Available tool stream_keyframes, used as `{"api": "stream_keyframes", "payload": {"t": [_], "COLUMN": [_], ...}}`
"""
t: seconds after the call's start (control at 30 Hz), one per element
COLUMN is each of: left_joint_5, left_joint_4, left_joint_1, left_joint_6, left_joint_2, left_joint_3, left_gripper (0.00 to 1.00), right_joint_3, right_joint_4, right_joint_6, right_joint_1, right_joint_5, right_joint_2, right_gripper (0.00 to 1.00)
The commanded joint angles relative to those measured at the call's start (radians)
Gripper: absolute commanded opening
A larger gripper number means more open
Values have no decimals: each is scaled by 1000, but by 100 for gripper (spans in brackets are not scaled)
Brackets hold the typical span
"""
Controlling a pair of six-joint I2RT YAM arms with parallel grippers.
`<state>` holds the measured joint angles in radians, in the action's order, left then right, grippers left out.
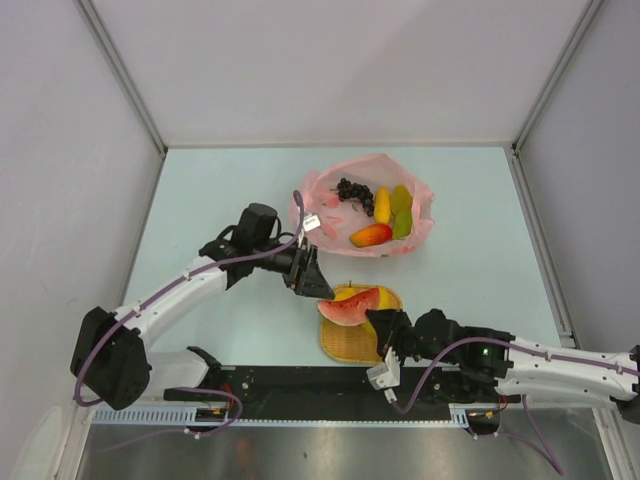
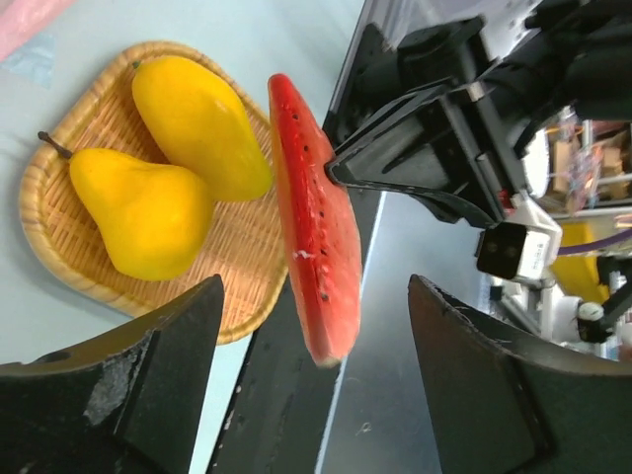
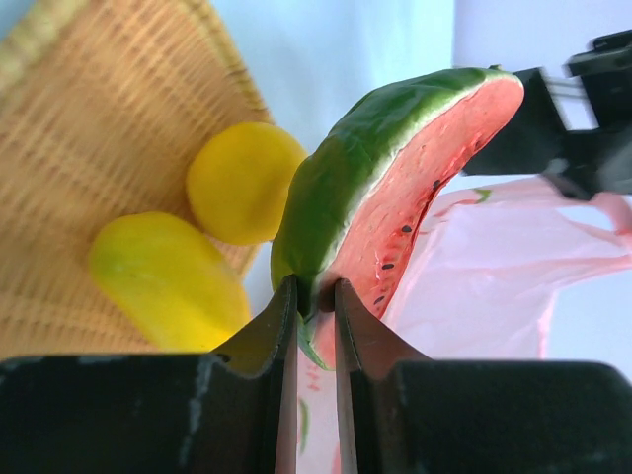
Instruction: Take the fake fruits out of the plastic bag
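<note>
The pink plastic bag [image 1: 322, 192] lies open at the table's middle back. In it are a dark grape bunch [image 1: 353, 191], a yellow banana [image 1: 382, 204], a green pear [image 1: 402, 212] and a red-orange fruit [image 1: 371, 236]. My right gripper [image 1: 376, 319] [image 3: 316, 296] is shut on the rind end of the red watermelon slice [image 1: 350, 306] [image 3: 405, 188] [image 2: 314, 247], held over the woven tray [image 1: 345, 343] [image 2: 54, 242]. A yellow mango [image 2: 202, 123] and a yellow pear-shaped fruit [image 2: 138, 212] lie on the tray. My left gripper [image 1: 316, 282] [image 2: 314, 288] is open and empty beside the slice.
The black base rail [image 1: 300, 385] runs along the near edge just below the tray. Grey walls enclose the table at the back and both sides. The bag's edge [image 3: 494, 267] lies just behind the slice in the right wrist view.
</note>
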<state>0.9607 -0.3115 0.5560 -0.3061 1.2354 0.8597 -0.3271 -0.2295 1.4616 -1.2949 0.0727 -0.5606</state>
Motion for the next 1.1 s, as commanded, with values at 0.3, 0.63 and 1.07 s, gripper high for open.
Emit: {"api": "stream_keyframes", "payload": {"t": [0.3, 0.63, 1.07], "left_joint_5": [-174, -246, -252], "left_joint_4": [-121, -143, -316], "left_joint_1": [124, 143, 332], "left_joint_6": [177, 304, 1022], "left_joint_2": [45, -16, -68], "left_joint_3": [58, 87, 38], "left_gripper": [42, 0, 0], "right_joint_3": [-4, -80, -204], "right_joint_4": [265, 112, -139], "right_joint_6": [82, -113, -567], "right_joint_1": [-7, 25, 393], "right_joint_5": [30, 223, 293], "right_joint_2": [-87, -36, 194], "right_gripper": [0, 84, 97]}}
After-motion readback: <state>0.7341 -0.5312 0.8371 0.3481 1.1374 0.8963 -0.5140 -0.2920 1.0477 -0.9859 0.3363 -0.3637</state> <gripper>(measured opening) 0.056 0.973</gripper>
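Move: The watermelon slice, already gripped by the right fingers, has its middle about 5 cm to the right of the open left gripper, 3 cm back and 4 cm lower; from the right hand it lies about 4 cm left and 2 cm ahead, at its height. From the left gripper, the pear is some 15 cm below, 3 cm right and 1 cm ahead, the mango equally low, 8 cm right and 1 cm ahead, and the basket's middle 17 cm below, 6 cm right and 4 cm back. Lower the left gripper about 3 cm and draw it slightly back onto the watermelon slice while the right hand feeds the slice a little left; shut the left fingers on it, then open the right and pull away right, up and forward, turning clockwise. Keep the left grip, draw it back and roll the wrist some 35 degrees, swinging clockwise. ##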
